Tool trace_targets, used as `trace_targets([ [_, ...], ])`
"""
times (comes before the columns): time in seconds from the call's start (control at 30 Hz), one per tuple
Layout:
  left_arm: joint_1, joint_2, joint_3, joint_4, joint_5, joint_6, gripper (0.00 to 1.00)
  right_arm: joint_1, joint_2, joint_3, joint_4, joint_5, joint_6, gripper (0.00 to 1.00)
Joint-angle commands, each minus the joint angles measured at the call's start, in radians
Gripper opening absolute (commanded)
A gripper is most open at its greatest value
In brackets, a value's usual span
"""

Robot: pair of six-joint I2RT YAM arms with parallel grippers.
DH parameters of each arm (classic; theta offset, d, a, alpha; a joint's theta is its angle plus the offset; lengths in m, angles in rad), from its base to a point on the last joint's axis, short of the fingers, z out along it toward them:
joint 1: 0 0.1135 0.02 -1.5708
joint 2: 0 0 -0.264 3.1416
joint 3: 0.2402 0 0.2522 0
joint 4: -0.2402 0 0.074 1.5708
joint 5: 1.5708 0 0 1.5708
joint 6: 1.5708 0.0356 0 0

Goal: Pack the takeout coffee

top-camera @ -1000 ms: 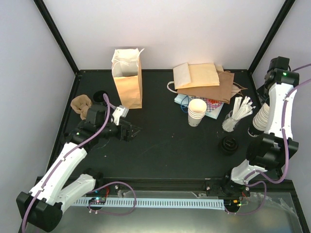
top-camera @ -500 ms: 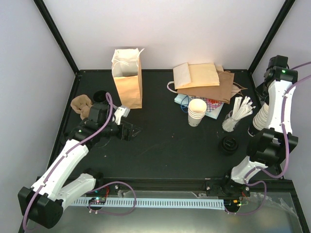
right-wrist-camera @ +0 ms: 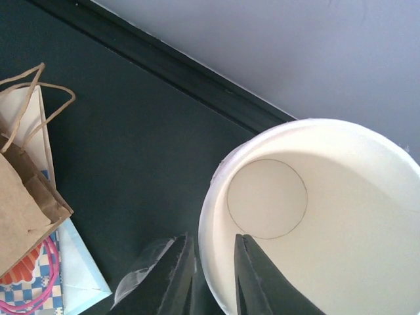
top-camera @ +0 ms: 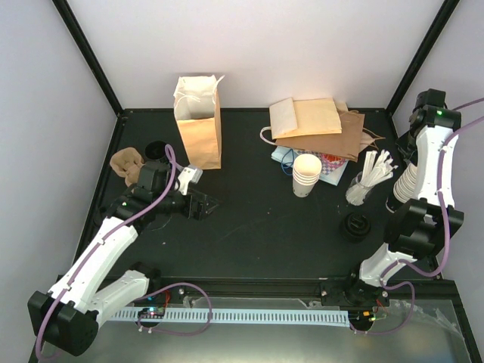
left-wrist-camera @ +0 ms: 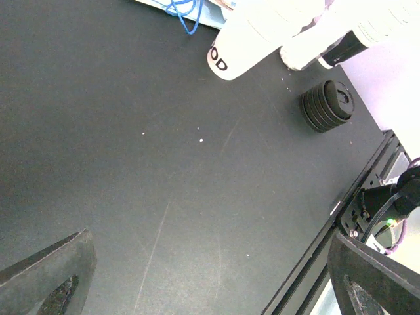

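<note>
The takeout coffee is out of view; no lidded cup shows. My right gripper hangs over a stack of lidless cream cups by the right wall. One finger is inside the top cup and the other outside, closing on its rim. My left gripper is open and empty, high over bare black tabletop left of centre. A brown paper bag stands upright and open at the back left.
A second stack of cream cups stands mid-table beside flat brown bags and a glass of stirrers. Stacked black lids lie near the right arm. Brown pulp trays lie at the left edge.
My right fingers have narrowed on the cup rim and that arm has shifted slightly. The left arm stayed nearly still.
</note>
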Motion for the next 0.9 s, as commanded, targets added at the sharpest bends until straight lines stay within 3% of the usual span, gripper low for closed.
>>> trace_targets([
  [0.0, -0.007, 0.006, 0.046, -0.011, -0.001, 0.015, 0.99, -0.005, -0.012, -0.001, 0.008, 0.011, 0.009, 0.18],
  [0.23, -0.007, 0.007, 0.049, -0.012, -0.001, 0.016, 0.99, -0.005, -0.016, 0.053, -0.036, 0.036, 0.024, 0.01],
  [0.6, -0.007, 0.013, 0.051, -0.007, 0.004, 0.014, 0.99, -0.004, -0.013, 0.188, -0.139, 0.096, 0.033, 0.01],
  [0.87, -0.007, 0.013, 0.052, -0.011, 0.002, 0.017, 0.99, 0.053, -0.053, 0.422, -0.199, 0.079, -0.041, 0.01],
])
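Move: The top paper cup of the tall stack by the right wall already has its rim between the right hand's fingertips. Its middle lies about 3 cm back, 3 cm right and 5 cm below that hand. The clear cup of sticks stands some 9 cm left and 1 cm back, 14 cm lower; the black lids are about 10 cm left and 10 cm back, 17 cm below. From the left hand, the top cup is roughly 62 cm right and 10 cm ahead, about level. The top cup's wall is pinched near the rim as the right hand's slightly open fingers shut on it, one pad inside and one outside, while the hand stays put. Then the hand draws it up out of the stack, slowly at first and faster towards the end, about 9 cm in all, the wrist tipping the fingers some 10 degrees outward and forward. ##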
